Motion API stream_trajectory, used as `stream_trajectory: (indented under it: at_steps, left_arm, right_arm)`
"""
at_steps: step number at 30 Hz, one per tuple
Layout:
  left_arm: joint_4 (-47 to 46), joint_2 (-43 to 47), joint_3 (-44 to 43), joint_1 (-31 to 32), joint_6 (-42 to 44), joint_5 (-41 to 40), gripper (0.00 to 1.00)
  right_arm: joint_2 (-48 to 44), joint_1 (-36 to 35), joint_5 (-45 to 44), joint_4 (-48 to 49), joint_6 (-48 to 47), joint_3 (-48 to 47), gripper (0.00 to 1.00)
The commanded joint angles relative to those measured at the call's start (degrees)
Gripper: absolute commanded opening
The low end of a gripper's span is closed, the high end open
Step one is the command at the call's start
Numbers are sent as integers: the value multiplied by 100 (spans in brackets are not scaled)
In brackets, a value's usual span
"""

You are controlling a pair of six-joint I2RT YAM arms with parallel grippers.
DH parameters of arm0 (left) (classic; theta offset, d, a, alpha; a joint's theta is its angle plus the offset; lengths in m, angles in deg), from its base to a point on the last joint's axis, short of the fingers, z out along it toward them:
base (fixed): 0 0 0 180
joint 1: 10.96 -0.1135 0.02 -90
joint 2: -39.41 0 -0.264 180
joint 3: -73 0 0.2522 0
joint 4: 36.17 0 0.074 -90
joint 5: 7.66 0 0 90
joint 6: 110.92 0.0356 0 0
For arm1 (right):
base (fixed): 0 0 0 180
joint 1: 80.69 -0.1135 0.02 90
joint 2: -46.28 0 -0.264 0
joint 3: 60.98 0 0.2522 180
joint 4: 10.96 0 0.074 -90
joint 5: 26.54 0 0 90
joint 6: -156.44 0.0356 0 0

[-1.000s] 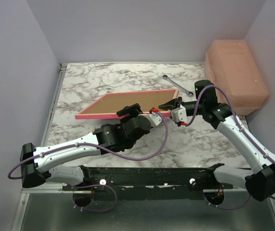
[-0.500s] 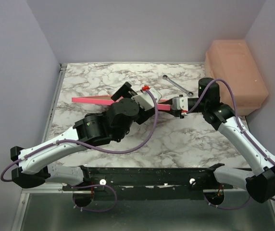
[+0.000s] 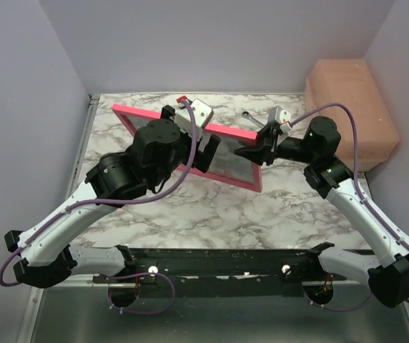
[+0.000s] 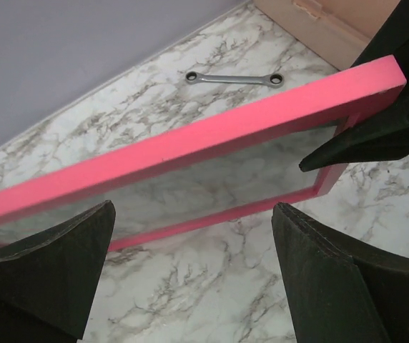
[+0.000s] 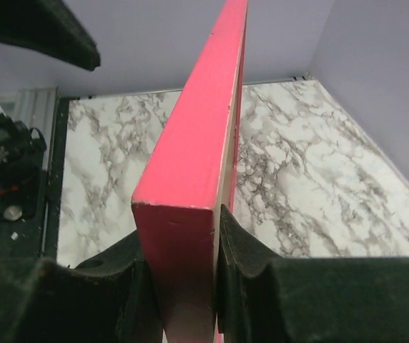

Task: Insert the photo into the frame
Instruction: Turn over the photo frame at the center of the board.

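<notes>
The frame [image 3: 229, 132] is bright pink and stands tilted on its long edge over the marble table [image 3: 190, 207]. Grey, reflecting glass fills its opening. My right gripper [image 3: 256, 151] is shut on its right end; in the right wrist view both pads clamp the pink rail [image 5: 197, 143], with the gripper [image 5: 183, 236] low in the picture. My left gripper [image 3: 208, 146] hangs open by the middle of the frame and touches nothing. In the left wrist view its fingers [image 4: 40, 264] stand wide apart, the gripper [image 4: 194, 286] over bare marble, the frame [image 4: 190, 146] beyond. The photo is out of view.
A metal wrench [image 4: 234, 78] lies on the table behind the frame, partly visible in the top view [image 3: 250, 116]. A peach-coloured box [image 3: 351, 107] stands at the back right corner. Pale walls close in the table on three sides.
The frame has swung up from lying low with its brown back showing to standing on edge. My left gripper opened, came off it and moved up. My right gripper kept its hold.
</notes>
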Motion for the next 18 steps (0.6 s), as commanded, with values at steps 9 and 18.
stream_trajectory:
  at_steps: [9,18]
  left_arm:
    - [315,168,661,-1266,-1683,2550,91]
    - [-125,341,1847,-1693,-2428,3229,91]
  right_arm:
    - [126,-33,-2048,338,3539,495,0]
    - [-280,-3,-3567,162,4584,1768,0]
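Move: The empty left hand is open above the photo frame, whose middle lies about 5 cm ahead, 5 cm left and 14 cm below. The right hand grips its right-hand short side near the upper corner; from there the middle of the nearly upright frame is some 16 cm left, 2 cm ahead and 9 cm lower. From the right hand the wrench lies roughly 20 cm ahead and 9 cm right, and the orange bin 20 cm ahead and 33 cm right, both well below. Keeping its pinch on the short side, the right hand tips over by some 50 degrees and swings clockwise, sweeping the frame's lower edge back towards the robot; it first goes forward about 4 cm, then sinks about 10 cm with a slight drift right. The left hand goes down with it, about 11 cm, first slowly and then faster, its fingers staying wide open and tipping some 30 degrees further down over the frame without any visible grip on it. ##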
